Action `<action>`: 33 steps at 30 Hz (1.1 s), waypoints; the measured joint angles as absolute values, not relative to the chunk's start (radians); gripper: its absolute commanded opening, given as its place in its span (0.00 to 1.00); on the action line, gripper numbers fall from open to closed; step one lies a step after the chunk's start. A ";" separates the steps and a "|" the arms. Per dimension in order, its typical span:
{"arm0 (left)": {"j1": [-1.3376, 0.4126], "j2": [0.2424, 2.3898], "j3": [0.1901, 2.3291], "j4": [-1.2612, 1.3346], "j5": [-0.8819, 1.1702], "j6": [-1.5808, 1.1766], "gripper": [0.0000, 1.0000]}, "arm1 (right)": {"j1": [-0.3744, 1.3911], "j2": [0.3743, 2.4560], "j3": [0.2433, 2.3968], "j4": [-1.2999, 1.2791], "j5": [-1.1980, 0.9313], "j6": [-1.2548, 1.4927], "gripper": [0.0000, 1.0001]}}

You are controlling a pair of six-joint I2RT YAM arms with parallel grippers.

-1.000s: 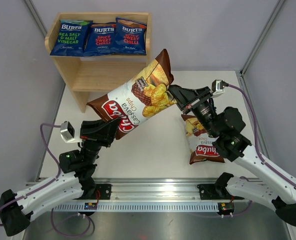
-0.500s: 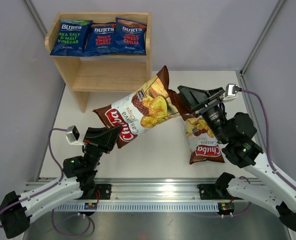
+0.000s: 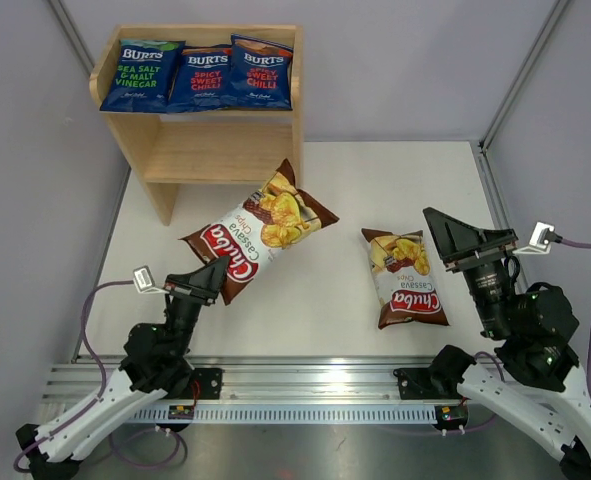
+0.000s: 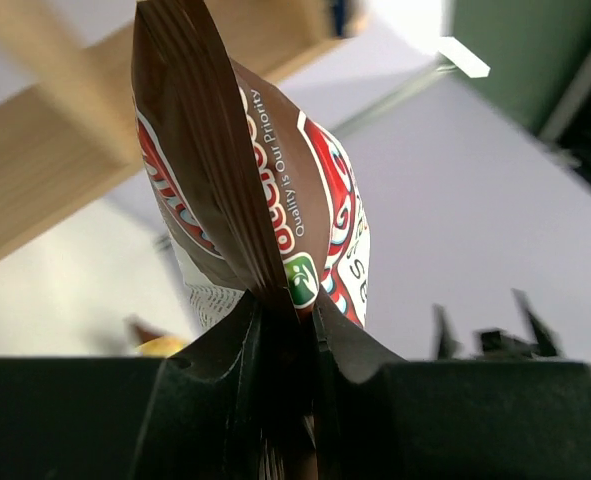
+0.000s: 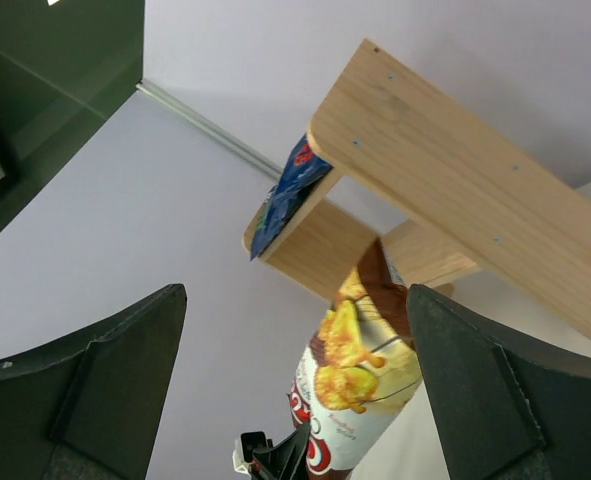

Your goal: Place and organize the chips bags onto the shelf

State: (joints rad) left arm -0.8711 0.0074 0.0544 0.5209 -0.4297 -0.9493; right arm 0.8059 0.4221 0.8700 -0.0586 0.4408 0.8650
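Note:
My left gripper [image 3: 213, 272] is shut on the brown sealed end of a Chuba chips bag [image 3: 258, 230], which slants up toward the shelf [image 3: 220, 150]. In the left wrist view the bag's seam [image 4: 275, 290] is pinched between both fingers. A second Chuba bag [image 3: 405, 277] lies flat on the table to the right. Three blue Burts bags [image 3: 203, 78] lie in a row on the shelf's top tier. My right gripper [image 3: 460, 235] stands wide open, holding nothing, just right of the lying bag. Its view looks between its fingers at the held bag [image 5: 370, 375].
The shelf's lower tier [image 3: 225, 135] shows bare wood. White table [image 3: 325, 300] lies between the two arms. Grey walls close in left and right, and a metal rail [image 3: 305, 380] runs along the near edge.
My right gripper let go of the bag's top end, opened wide and drew back to the right. The left arm pulled back and down, so the held bag now hangs lower.

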 measured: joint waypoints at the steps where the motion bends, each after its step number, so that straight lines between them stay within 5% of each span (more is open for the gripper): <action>1: -0.871 0.007 0.062 0.435 -0.469 -0.963 0.00 | 0.806 0.390 0.849 -0.072 0.460 0.860 0.99; 8: -0.871 0.008 0.090 0.094 -0.654 -1.008 0.00 | 0.806 0.313 0.803 -0.160 0.538 0.855 1.00; 33: -0.872 0.013 0.377 -0.114 -0.820 -0.937 0.00 | 0.806 0.362 0.806 -0.207 0.558 0.859 0.99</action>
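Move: The left hand holds the brown Cassava chips bag by one end. The middle of the shelf's lower board lies about 36 cm ahead of this hand, 5 cm to its left and 15 cm below. On the top board, the Sweet Chilli bag is some 36 cm ahead, 6 cm right and 15 cm above; the Spicy Sweet bag is level with it, 11 cm farther left. From the empty right hand, the lower board's middle is about 35 cm ahead, 41 cm left and 30 cm below. Still pinching the Cassava bag by its end, the left hand drops quickly about 9 cm while easing forward, then swings left and climbs most of the way back in front of the shelf, tipping its fingers down nearly 20 degrees and turning about 20 counter-clockwise towards the lower board. The right hand, open and empty, sinks about 5 cm and drifts slightly right. ##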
